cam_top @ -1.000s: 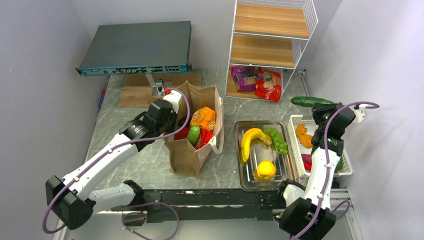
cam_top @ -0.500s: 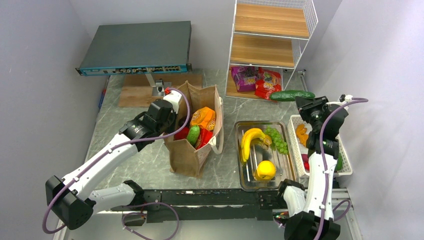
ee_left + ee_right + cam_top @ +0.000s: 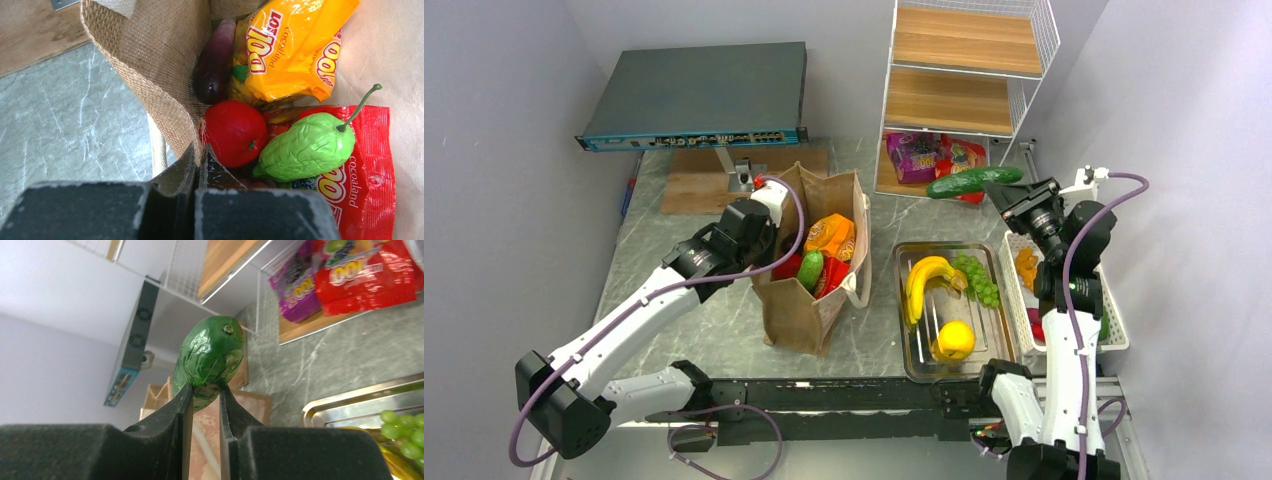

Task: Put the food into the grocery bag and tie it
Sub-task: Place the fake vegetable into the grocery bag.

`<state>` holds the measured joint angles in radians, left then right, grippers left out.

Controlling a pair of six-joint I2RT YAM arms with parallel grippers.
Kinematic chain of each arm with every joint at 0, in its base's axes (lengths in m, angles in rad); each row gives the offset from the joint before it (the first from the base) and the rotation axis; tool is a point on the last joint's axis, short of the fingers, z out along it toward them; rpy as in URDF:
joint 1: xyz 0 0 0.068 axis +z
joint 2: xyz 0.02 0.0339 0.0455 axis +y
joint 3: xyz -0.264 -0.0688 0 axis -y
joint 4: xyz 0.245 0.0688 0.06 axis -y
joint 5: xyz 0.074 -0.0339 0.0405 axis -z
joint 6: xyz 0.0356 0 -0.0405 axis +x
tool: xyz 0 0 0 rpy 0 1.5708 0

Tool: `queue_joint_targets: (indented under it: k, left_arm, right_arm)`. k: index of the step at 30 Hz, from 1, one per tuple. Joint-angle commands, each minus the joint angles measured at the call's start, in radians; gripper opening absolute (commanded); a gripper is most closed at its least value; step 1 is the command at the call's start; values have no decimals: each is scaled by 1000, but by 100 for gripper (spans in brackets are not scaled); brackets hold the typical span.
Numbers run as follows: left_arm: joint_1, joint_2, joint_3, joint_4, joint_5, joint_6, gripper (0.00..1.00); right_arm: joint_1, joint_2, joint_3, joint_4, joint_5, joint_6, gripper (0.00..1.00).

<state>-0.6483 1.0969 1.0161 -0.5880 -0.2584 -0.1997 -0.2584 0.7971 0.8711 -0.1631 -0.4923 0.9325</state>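
The brown grocery bag (image 3: 809, 310) stands open left of centre. My left gripper (image 3: 769, 238) is shut on its left rim (image 3: 145, 75), the fabric edge pinched between the fingertips (image 3: 200, 150). Inside lie an orange snack packet (image 3: 295, 45), a red apple (image 3: 232, 132), a wrinkled green vegetable (image 3: 305, 147), a red packet (image 3: 370, 175) and a dark purple eggplant (image 3: 212, 62). My right gripper (image 3: 1012, 197) is shut on a green cucumber (image 3: 974, 182), held level in the air in front of the wire shelf. In the right wrist view the cucumber (image 3: 210, 357) sticks out past the jaws (image 3: 206, 390), with the bag (image 3: 252, 402) beyond.
A metal tray (image 3: 904, 300) holds a banana (image 3: 924, 280), green grapes (image 3: 979, 275) and a lemon (image 3: 954, 340). A white basket (image 3: 1014, 240) with more food sits at the right edge. Behind are a wire shelf with packets (image 3: 939, 160), a wooden board (image 3: 694, 180) and a grey device (image 3: 694, 95).
My right arm has carried the cucumber leftward, from above the white basket to in front of the shelf. The left arm and the bag have not moved.
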Motion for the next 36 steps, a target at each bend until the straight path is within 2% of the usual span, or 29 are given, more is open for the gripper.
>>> queue_joint_targets:
  k: [1,10,22,30,36]
  left_arm:
    - [-7,11,32,-8,19,6,0]
    - [-8,15,34,-7,18,7,0]
    - [-8,9,33,-7,8,7,0]
    - [-8,7,35,-7,8,9,0]
    - [-8,-1,32,-6,7,9,0]
  right_arm:
    - [61,-3,78,64,-60,5,0]
    - [249,70,172,62,-43,-28,0]
    - [650,272,345,-1,141,-176,0]
    - [803,426,460,-76,172,-263,0]
    - [858,511,533,-156,199,-322,0]
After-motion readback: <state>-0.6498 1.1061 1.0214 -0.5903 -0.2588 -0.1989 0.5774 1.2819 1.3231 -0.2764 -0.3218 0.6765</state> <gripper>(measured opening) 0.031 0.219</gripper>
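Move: Out to the right hand's left, about 32 cm over, some 5 cm back and 14 cm lower, is the open mouth of the grocery bag, for which the cucumber already in its grip is meant. The metal tray lies about 12 cm back, 3 cm left and 35 cm below; the snack bags on the bottom shelf are roughly 25 cm ahead, 4 cm left and 29 cm below. From the left hand, the mouth's middle is about 8 cm to the right, level and no farther out. Carrying the cucumber in an unchanged grip, the right hand sweeps about 25 cm left towards the bag's mouth, arching some 5 cm up and then sinking most of that again. The wrist swings about 40 degrees counter-clockwise and rolls its left side down a little. The left hand stays put, still pinching the bag's left rim. ##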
